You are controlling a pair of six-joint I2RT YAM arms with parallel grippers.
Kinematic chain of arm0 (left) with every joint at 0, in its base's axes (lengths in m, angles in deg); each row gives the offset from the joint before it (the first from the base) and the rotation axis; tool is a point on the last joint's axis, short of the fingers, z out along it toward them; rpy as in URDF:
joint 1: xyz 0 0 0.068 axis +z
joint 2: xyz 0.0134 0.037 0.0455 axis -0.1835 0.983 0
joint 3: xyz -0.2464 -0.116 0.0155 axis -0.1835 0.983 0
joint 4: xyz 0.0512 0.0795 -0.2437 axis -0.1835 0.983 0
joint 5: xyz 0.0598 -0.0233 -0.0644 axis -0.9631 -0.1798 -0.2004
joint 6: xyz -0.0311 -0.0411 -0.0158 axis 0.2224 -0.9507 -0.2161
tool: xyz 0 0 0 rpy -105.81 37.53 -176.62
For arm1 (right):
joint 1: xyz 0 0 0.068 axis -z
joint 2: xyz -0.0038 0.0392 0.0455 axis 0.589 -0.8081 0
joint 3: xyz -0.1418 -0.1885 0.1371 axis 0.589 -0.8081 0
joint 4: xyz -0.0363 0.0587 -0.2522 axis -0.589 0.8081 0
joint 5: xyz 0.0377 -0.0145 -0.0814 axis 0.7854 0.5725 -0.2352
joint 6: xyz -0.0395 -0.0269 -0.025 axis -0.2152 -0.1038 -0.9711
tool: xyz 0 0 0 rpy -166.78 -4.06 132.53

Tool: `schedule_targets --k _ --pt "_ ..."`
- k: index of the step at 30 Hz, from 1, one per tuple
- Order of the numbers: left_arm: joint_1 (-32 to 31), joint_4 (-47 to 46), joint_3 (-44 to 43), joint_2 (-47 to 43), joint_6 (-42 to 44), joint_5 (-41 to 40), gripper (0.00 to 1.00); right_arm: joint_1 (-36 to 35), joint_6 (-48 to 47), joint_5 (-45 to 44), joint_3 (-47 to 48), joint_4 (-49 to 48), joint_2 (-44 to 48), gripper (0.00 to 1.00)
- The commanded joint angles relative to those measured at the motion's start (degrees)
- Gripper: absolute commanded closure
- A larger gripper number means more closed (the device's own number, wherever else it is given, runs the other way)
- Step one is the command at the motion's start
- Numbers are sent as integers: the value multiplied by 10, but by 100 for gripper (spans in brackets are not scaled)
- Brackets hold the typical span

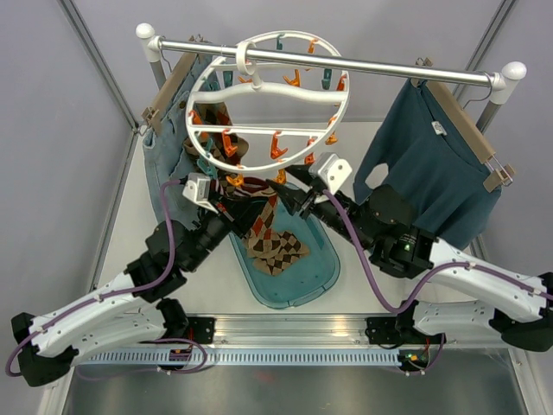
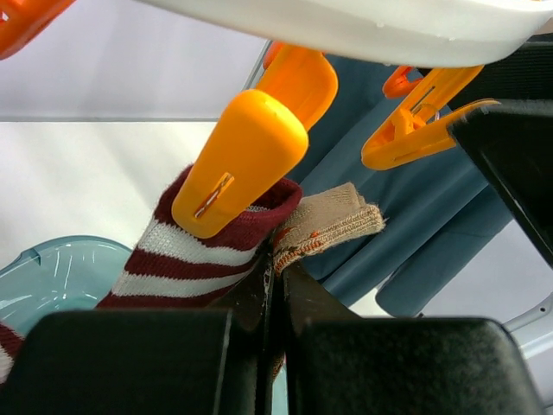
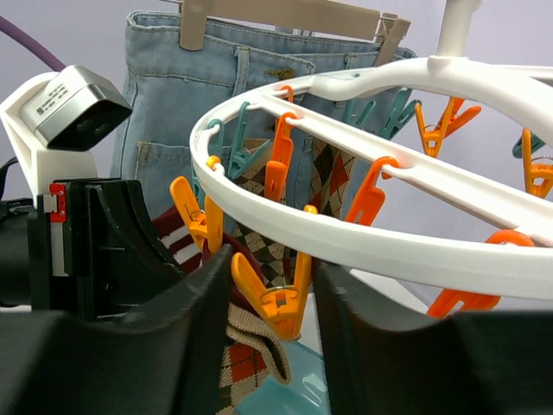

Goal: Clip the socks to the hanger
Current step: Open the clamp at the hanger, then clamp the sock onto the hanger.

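Observation:
The white ring hanger (image 1: 268,102) hangs from the rail, with orange and teal clothespins along its bars. One argyle sock lies in the teal basin, and another hangs clipped under the ring (image 3: 333,177). My left gripper (image 2: 278,277) is shut on the tan edge of a sock (image 2: 333,225), holding it up beside a red-and-white striped cuff (image 2: 194,259) pinched by an orange pin (image 2: 251,160). My right gripper (image 3: 272,268) brackets an orange clothespin (image 3: 278,298) on the ring's near rim, with its fingers against both handles. The tan sock edge (image 3: 255,337) sits just below that pin.
Blue-grey jeans (image 1: 168,130) hang on a wooden hanger at the rail's left end. Teal trousers hang at its right end. The teal basin (image 1: 315,277) sits on the table under both grippers. The left wrist camera housing (image 3: 65,108) is close to my right gripper.

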Motion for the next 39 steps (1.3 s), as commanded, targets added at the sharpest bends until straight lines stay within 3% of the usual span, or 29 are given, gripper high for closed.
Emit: schedule_targets --k 1,12,18,39 --pt "-2 -7 -26 1 -7 -9 98 -2 -5 3 35 -15 -8 57" --pt "-1 -38 -4 -14 2 3 98 -2 27 -5 47 10 -11 100" --pt "-1 -98 33 -45 16 33 98 -2 35 -5 46 10 -9 100" --pt "-1 -162 45 -26 23 94 98 -1 49 2 47 0 -5 100"
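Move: The yellow clamp on the hanger's near rim sits between the right hand's open fingers, about 1 cm ahead, 1 cm left and 1 cm up. From that hand the sock-holding clamp is roughly 7 cm left and level, the orange clamp some 4 cm ahead and 3 cm right. From the left hand, pinching the sock, the yellow clamp lies about 2 cm ahead, 4 cm right and 5 cm up. Right fingers squeeze the yellow clamp's legs together; the left hand raises its held cuff about 3 cm, easing back. ##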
